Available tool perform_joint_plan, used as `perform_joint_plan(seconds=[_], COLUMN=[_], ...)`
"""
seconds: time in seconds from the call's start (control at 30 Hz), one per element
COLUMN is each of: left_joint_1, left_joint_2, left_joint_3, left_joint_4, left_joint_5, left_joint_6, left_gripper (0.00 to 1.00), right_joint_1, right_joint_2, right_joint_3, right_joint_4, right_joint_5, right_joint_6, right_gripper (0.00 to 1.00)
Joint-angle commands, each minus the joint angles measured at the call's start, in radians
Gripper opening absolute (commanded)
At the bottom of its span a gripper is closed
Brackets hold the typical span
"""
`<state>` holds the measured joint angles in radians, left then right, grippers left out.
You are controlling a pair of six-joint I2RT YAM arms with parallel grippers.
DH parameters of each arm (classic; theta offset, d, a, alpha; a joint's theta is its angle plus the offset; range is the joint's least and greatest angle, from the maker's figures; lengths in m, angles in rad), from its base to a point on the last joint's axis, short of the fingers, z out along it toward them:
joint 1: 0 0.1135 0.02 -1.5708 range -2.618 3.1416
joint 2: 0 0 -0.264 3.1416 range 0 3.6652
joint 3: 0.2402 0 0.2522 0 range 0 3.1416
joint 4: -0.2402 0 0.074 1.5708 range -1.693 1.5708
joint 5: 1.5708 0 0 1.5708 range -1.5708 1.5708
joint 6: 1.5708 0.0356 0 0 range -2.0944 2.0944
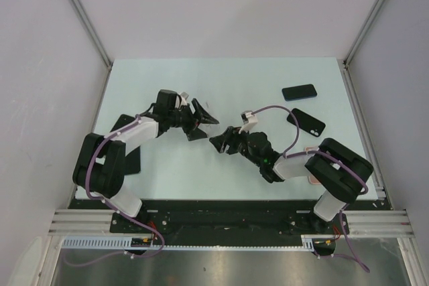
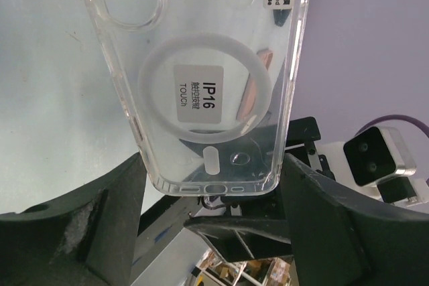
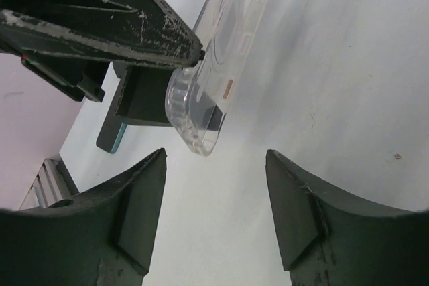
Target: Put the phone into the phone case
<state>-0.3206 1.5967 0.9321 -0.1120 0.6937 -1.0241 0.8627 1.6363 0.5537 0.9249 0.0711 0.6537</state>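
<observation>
A clear phone case (image 2: 201, 65) with an "IP16" sticker is held across its width by my left gripper (image 2: 213, 165), which is shut on its lower end above the middle of the table (image 1: 206, 125). The case also shows in the right wrist view (image 3: 221, 65), tilted and off the table. My right gripper (image 3: 214, 155) is open and empty, facing the case's end from a short distance (image 1: 218, 144). A black phone (image 1: 299, 92) lies flat at the back right, far from both grippers.
A second dark phone-shaped thing (image 1: 306, 120) with a camera cut-out lies near the black phone. A pinkish flat item (image 1: 312, 180) lies partly under the right arm. A dark slab with a teal edge (image 3: 110, 140) lies on the table beyond the case.
</observation>
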Motion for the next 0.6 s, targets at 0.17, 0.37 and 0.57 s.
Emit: perform_joint_plan(seconds=[0.17, 0.37, 0.57], left_joint_1=[-0.041, -0.069, -0.072], left_joint_2=[-0.034, -0.023, -0.029], left_joint_3=[-0.029, -0.039, -0.038], left_joint_4=[0.075, 0.107, 0.109], left_joint_5=[0.038, 0.052, 0.07], left_joint_6=[-0.05, -0.074, -0.045], left_gripper=[0.71, 0.71, 0.74], right_joint_1=[0.006, -0.013, -0.05], right_joint_2=[0.042, 0.046, 0.033], right_joint_3=[0.011, 0.017, 0.017], right_joint_4=[0.101, 0.092, 0.054], right_joint_5=[0.088, 0.13, 0.066], right_joint_6=[-0.005, -0.011, 0.006], right_gripper=[0.51, 0.38, 0.0])
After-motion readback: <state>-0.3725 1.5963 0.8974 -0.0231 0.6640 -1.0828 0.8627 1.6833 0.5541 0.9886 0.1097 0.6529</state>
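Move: The left hand already holds the clear phone case by the sides of its near end; the right gripper it goes to is roughly 6 cm right, 3 cm back and 1 cm lower. From the right hand the case's middle lies about 5 cm ahead, 3 cm left and 2 cm up. Far to that hand's right on the table, some 12 cm below, lie the black phone, 37 cm right and 15 ahead, and a dark slab, 33 right and 29 ahead. The right hand eases 1 cm forward, pinching the case's end; the left brings the case 1.5 cm right. ##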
